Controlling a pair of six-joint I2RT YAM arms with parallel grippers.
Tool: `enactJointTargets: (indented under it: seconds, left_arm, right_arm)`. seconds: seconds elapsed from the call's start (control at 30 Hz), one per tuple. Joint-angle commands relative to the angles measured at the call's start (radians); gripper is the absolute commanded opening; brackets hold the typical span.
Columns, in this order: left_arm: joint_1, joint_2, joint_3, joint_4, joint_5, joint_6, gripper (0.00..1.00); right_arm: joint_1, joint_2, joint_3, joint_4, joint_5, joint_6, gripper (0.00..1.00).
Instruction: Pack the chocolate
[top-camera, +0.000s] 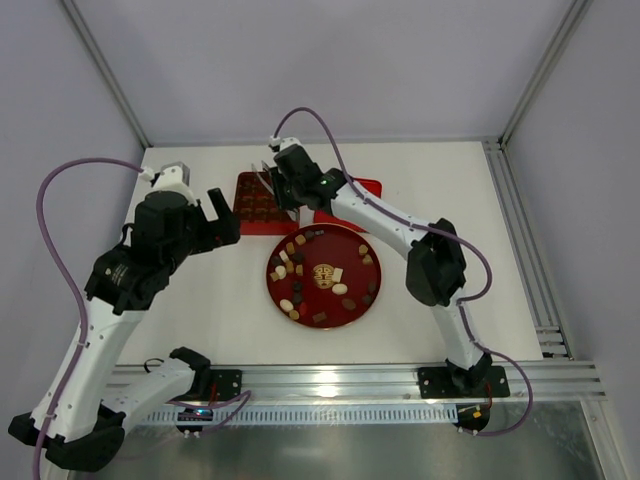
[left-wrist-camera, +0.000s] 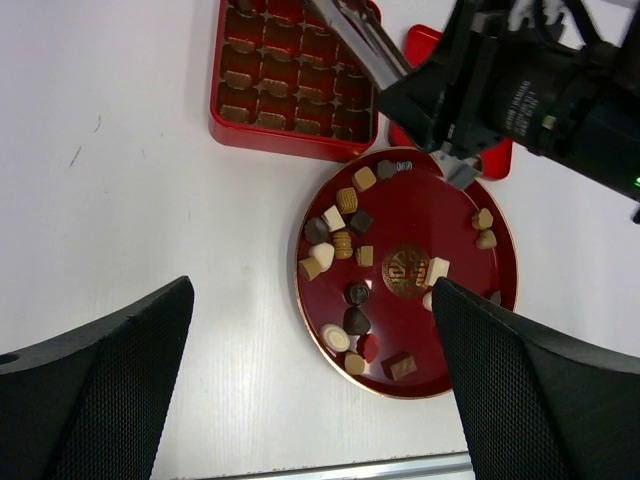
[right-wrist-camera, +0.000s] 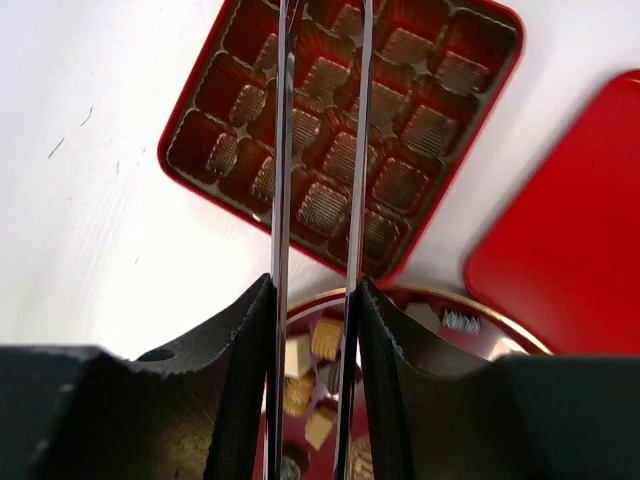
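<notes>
Several pieces of chocolate (top-camera: 297, 290), dark, tan and cream, lie on a round red plate (top-camera: 379, 290) with a gold emblem. Behind it stands a square red box (top-camera: 255, 205) with grid compartments lined brown. My right gripper (top-camera: 285, 190) is shut on metal tongs (right-wrist-camera: 281, 150). Their two blades reach out over the box (right-wrist-camera: 180, 140), slightly apart, with nothing showing between them; the tips are out of frame. My left gripper (left-wrist-camera: 312, 290) hangs open, high above the bare table left of the plate, with nothing in it. The chocolate (left-wrist-camera: 345, 242) lies below it, to the right.
The red lid (top-camera: 365, 187) lies flat to the right of the box, behind the plate. The right arm (left-wrist-camera: 530, 90) crosses above the plate's far side. A metal rail (top-camera: 330, 375) runs along the near table edge.
</notes>
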Motion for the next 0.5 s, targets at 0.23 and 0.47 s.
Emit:
enactJointTargets:
  seconds: [0.23,0.47]
  left_arm:
    - [0.001,0.003,-0.105,0.086,-0.018,-0.006,1.0]
    - [0.001,0.033,-0.181,0.129,0.003,-0.002,1.0]
  right_arm:
    - [0.008,-0.526,-0.417,-0.11,0.106,0.106,0.4]
    - [0.076,-0.839,-0.783,-0.264,0.147,0.249,0.4]
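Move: The plate of chocolates, next place for the tongs held in the right hand, has its middle about 15 cm back and 9 cm to the right of that hand, some 17 cm below. The compartment box lies roughly 8 cm ahead and 6 cm to the left, the red lid about 8 cm ahead and 16 cm to the right, both some 16 cm lower. From the left hand the plate's middle is about 3 cm ahead, 21 cm to the right and 31 cm down. Back and to the right in one quick, high arc, about 15 cm each way, the right hand carries the tongs away from the box to above the plate. It climbs some 7 cm, then just begins to sink, turning slightly clockwise and keeping its grip. Meanwhile the wide-open, empty left hand comes down and its fingers tip slightly downward. ##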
